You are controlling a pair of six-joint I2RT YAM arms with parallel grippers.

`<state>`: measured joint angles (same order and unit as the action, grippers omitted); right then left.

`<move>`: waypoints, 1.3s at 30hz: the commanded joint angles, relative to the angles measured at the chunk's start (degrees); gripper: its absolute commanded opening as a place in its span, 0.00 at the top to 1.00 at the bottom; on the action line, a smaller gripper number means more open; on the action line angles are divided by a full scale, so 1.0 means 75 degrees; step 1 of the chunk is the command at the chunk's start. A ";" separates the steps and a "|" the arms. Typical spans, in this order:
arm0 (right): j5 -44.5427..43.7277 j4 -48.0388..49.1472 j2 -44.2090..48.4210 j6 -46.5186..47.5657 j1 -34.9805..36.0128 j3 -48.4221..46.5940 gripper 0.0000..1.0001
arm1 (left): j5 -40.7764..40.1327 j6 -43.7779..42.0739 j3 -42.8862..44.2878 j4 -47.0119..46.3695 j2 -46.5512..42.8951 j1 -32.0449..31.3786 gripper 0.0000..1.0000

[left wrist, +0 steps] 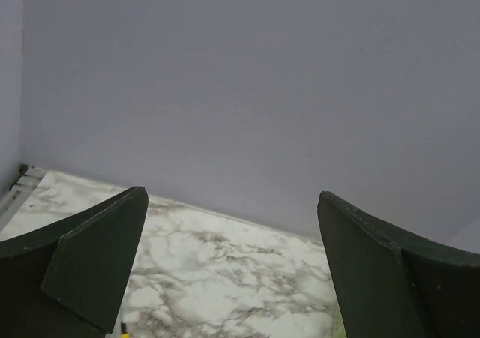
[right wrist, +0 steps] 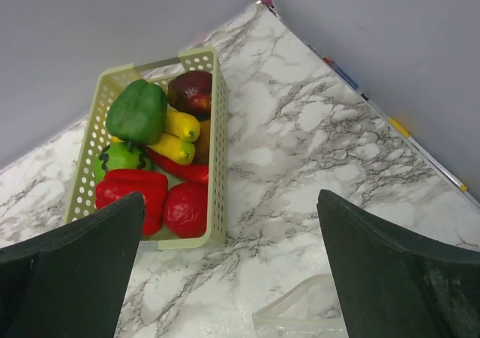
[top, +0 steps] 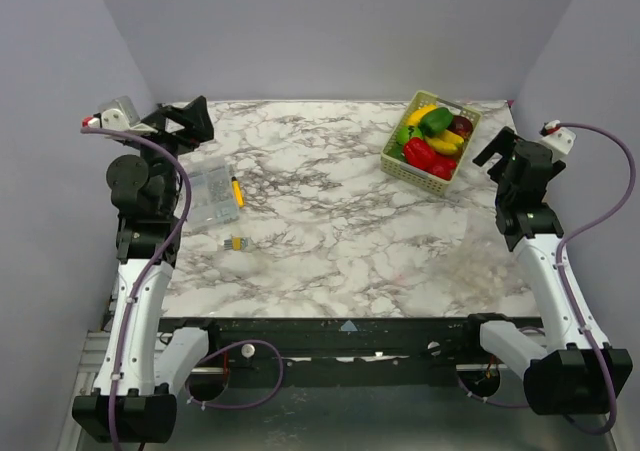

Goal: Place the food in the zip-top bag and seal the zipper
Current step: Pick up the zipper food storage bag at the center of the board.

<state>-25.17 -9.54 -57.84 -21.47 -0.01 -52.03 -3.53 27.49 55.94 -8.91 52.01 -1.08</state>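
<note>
The food (top: pixel 432 139) lies in a pale-green lattice basket (top: pixel 409 172) at the back right. The right wrist view shows a green pepper (right wrist: pixel 137 109), yellow pieces (right wrist: pixel 176 137), red peppers (right wrist: pixel 135 192) and a dark red fruit (right wrist: pixel 191 91). The clear zip-top bag (top: pixel 492 253) lies flat on the table in front of the basket. Its corner, with a thicker edge strip, shows in the right wrist view (right wrist: pixel 300 317). My right gripper (top: pixel 503 151) (right wrist: pixel 231 225) is open and empty, above the bag and beside the basket. My left gripper (top: pixel 190 119) (left wrist: pixel 231 225) is open, empty and raised at the far left.
A clear plastic case with compartments (top: pixel 212 193), a yellow marker (top: pixel 237 191) and a small yellow piece (top: pixel 235 242) lie on the marble table (top: pixel 330 221) at the left. Grey walls close in the back and both sides.
</note>
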 commanded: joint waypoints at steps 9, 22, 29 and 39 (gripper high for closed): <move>0.0240 -0.2011 -0.0819 -0.1005 0.0001 -0.0788 0.00 | 0.0609 -0.0094 0.0365 0.1486 0.0632 -0.1394 0.02; -0.0529 -0.4314 -0.0900 -0.2463 0.0001 -0.0240 0.00 | 0.0856 -0.2573 0.0261 0.2180 0.0918 -0.4613 0.01; 0.0072 -0.4381 -0.0652 -0.2469 0.0001 0.0149 0.00 | 0.1666 -0.2718 0.0146 0.2020 0.0872 -0.5053 0.02; 0.0404 -0.4901 -0.1919 -0.2401 0.0001 -0.0218 0.00 | 0.1970 -0.2482 0.0149 0.2020 0.0973 -0.5360 0.02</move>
<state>-24.67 -44.12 -71.42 -40.10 -0.01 -52.60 8.73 8.62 57.49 6.17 59.29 -40.38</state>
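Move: The zipper food storage bag's middle lies about 13 cm back from the right hand, roughly 1 cm right and some 26 cm below. From that hand, the food basket is about 21 cm ahead, 9 cm left and 22 cm down. From the left hand, the bag is some 66 cm right, 13 cm back and 41 cm below; a yellow pen lies 10 cm ahead, 2 cm left and 41 cm down. No contact can be seen yet: both open hands are heading for the bag. The right sinks about 16 cm and draws back 8 cm over its mouth, fingers tipping down nearly 40 degrees with some roll. The left, after a small bob up, swings 25 cm right while dropping 10 cm, then also drawing back 9 cm, turning about 50 degrees clockwise and tipping down. ##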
